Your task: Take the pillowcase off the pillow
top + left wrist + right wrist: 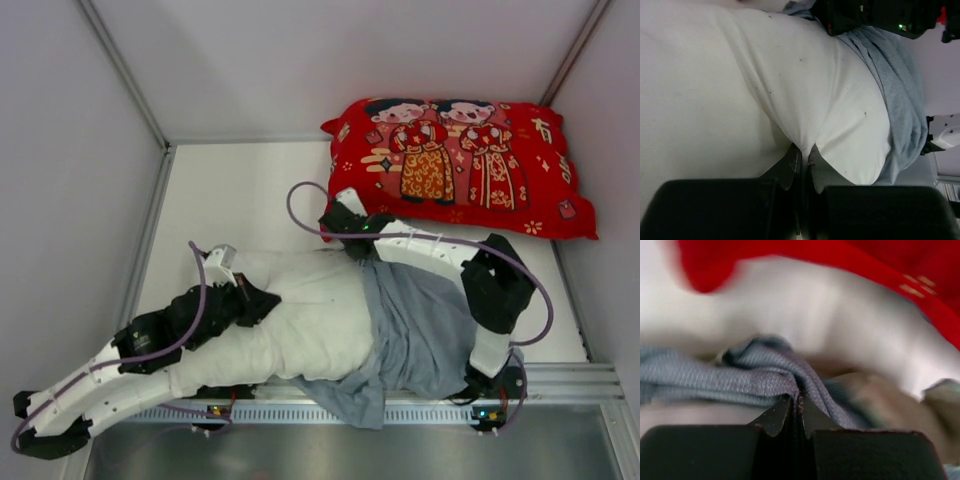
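Note:
A plain white pillow (300,320) lies across the near part of the table, its left half bare. The blue-grey pillowcase (420,335) is bunched over its right half, reverse side out. My left gripper (255,297) is shut on a pinch of the pillow's white cloth (805,145). My right gripper (362,250) sits at the pillowcase's far edge, shut on a fold of the blue-grey cloth (790,377). In the left wrist view the pillowcase (902,95) drapes over the pillow's right side.
A red pillow (460,165) printed with two cartoon figures lies at the back right, close behind my right gripper. Grey walls stand left and right. A metal rail (560,385) runs along the near edge.

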You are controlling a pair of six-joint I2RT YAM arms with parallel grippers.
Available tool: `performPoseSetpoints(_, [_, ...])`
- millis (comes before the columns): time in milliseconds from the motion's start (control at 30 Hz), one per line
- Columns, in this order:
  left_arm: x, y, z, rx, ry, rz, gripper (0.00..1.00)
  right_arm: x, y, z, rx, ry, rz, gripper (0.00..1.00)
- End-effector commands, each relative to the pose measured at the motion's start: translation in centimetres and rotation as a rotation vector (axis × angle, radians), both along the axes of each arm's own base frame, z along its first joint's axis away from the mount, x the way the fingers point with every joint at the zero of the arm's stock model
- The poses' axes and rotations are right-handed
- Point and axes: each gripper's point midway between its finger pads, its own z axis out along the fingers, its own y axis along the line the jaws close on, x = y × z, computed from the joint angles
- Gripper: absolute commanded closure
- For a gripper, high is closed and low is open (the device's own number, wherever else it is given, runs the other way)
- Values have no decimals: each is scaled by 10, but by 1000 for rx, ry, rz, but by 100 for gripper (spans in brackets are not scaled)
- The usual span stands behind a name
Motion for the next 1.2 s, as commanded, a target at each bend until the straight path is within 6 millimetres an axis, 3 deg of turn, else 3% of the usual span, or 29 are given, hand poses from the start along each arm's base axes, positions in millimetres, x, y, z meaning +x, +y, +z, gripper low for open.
performPoseSetpoints(0, [-5,27,49,-85,-75,45,100,25,-109,31,-65,-103,-307,100])
performPoseSetpoints(67, [-8,47,66,-95,-100,90,100,27,-155,47,-34,-136,-423,100])
performPoseSetpoints(100, [-9,57,73,-110,-112,113,100,24,-170,69,24,-183,-462,100])
performPoseSetpoints(167, [-11,85,92,-120,-139,180,100,22,-205,84,79,-223,-562,100])
performPoseSetpoints(233, [-16,112,117,-178,-185,238,100,14,-224,116,176,-310,-605,100])
performPoseSetpoints(300, [-22,135,124,-178,-203,275,100,7,-239,143,269,-387,-631,100])
performPoseSetpoints(333, [-26,151,139,-208,-228,313,100,6,-242,149,293,-405,-635,100])
performPoseSetpoints(367, [-30,161,137,-189,-226,329,100,4,-247,154,311,-419,-646,100])
performPoseSetpoints(467, [-39,186,152,-196,-254,372,100,3,-249,160,356,-415,-636,100])
performPoseSetpoints(667, [-50,208,160,-183,-270,433,100,9,-252,147,375,-372,-648,100])
performPoseSetpoints(967, [-52,211,151,-155,-250,448,100,12,-260,155,427,-384,-657,100])
performPoseSetpoints(1100, [-46,203,147,-129,-228,450,100,13,-234,156,525,-350,-534,100])
performPoseSetpoints(1167, [-40,195,143,-100,-215,450,100,9,-209,156,582,-306,-426,100])
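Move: The left gripper already pinches the white pillow, whose middle is about 9 cm below it and 2 cm to its right, level fore and aft. The pillowcase's middle lies some 28 cm to this gripper's right, 3 cm ahead and 16 cm down. From the right gripper, already shut on the case's far edge, the case's middle is roughly 13 cm right, 11 cm back and 6 cm down; the red cushion's middle is about 22 cm right, 19 cm ahead and 3 cm lower. Keep both grippers shut and pull them apart: sweep the right gripper some 24 cm right with the case's edge, quickly at first, lifting it mid-way to end about 13 cm higher by the red cushion, its wrist swinging clockwise. Meanwhile draw the left gripper with the pillow about 20 cm left, away from the case, up and slightly back, turning counter-clockwise. ##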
